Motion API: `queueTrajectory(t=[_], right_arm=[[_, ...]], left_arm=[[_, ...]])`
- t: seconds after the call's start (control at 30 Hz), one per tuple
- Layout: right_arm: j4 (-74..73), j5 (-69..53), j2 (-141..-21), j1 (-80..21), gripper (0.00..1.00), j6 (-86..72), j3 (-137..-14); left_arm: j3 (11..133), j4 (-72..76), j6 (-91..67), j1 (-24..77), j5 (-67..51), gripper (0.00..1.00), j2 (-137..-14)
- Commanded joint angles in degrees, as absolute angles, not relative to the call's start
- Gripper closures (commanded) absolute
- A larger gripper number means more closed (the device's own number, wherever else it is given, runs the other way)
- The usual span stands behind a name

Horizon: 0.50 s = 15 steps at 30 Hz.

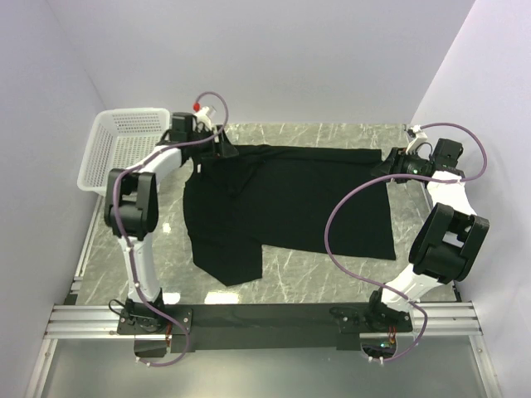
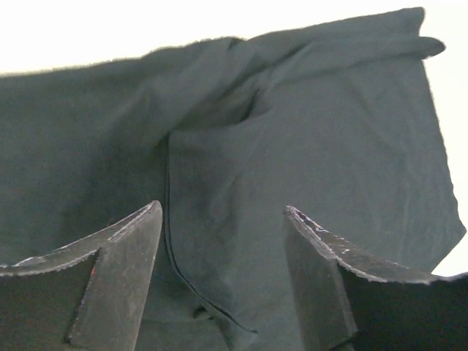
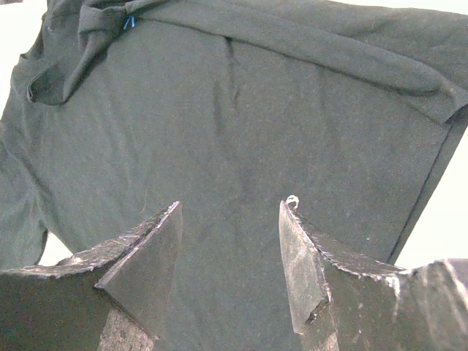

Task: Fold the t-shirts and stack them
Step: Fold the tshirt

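One black t-shirt [image 1: 299, 203] lies spread sideways across the marble table, with a sleeve sticking out at the near left [image 1: 228, 265]. My left gripper [image 1: 222, 149] is open at the shirt's far left corner; in the left wrist view [image 2: 219, 208] its jaws stand apart over wrinkled cloth [image 2: 329, 146] with a seam running between them. My right gripper [image 1: 392, 166] is open at the far right corner; its wrist view [image 3: 232, 203] shows the jaws apart above flat cloth [image 3: 256, 110]. A small blue mark [image 3: 129, 22] shows by a bunched fold.
A white mesh basket [image 1: 124, 145] stands at the far left, on the table's corner beside the left arm. Purple cables loop from both arms above the shirt. White walls close in on the far, left and right sides.
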State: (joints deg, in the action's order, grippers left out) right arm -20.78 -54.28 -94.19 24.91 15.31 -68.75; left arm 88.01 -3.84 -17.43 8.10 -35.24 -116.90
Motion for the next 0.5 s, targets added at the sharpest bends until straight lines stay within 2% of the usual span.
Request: queueTrajectory(t=[0.0, 0.47], right_arm=[[-18.64, -55.02, -90.53, 25.22, 0.38, 14.33, -67.77], [-18.55, -55.20, -90.70, 25.14, 0.38, 12.74, -67.76]], left_arm=[[92.54, -7.82, -20.47, 9.84, -31.82, 0.29, -119.44], [98.34, -7.73, -21.27, 13.27, -24.18, 0.31, -127.96]])
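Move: Some 7 cm to the left hand's right, about 1 cm ahead and 9 cm below, lies the bunched fold near the t-shirt's far edge. The small white tag is about 9 cm left of that hand and 4 cm back; the white basket's middle is roughly 28 cm to its left, level with it. From the right hand the fold lies some 33 cm left, 4 cm ahead and 12 cm below. Sinking about 6 cm with its fingers still wide open, the left hand comes down towards the bunched fold and slides some 3 cm to the right. It drops fastest at first, then eases forward slightly near the end, the fingertips tipping about 10 degrees further down. Contact with the cloth can't be seen. ##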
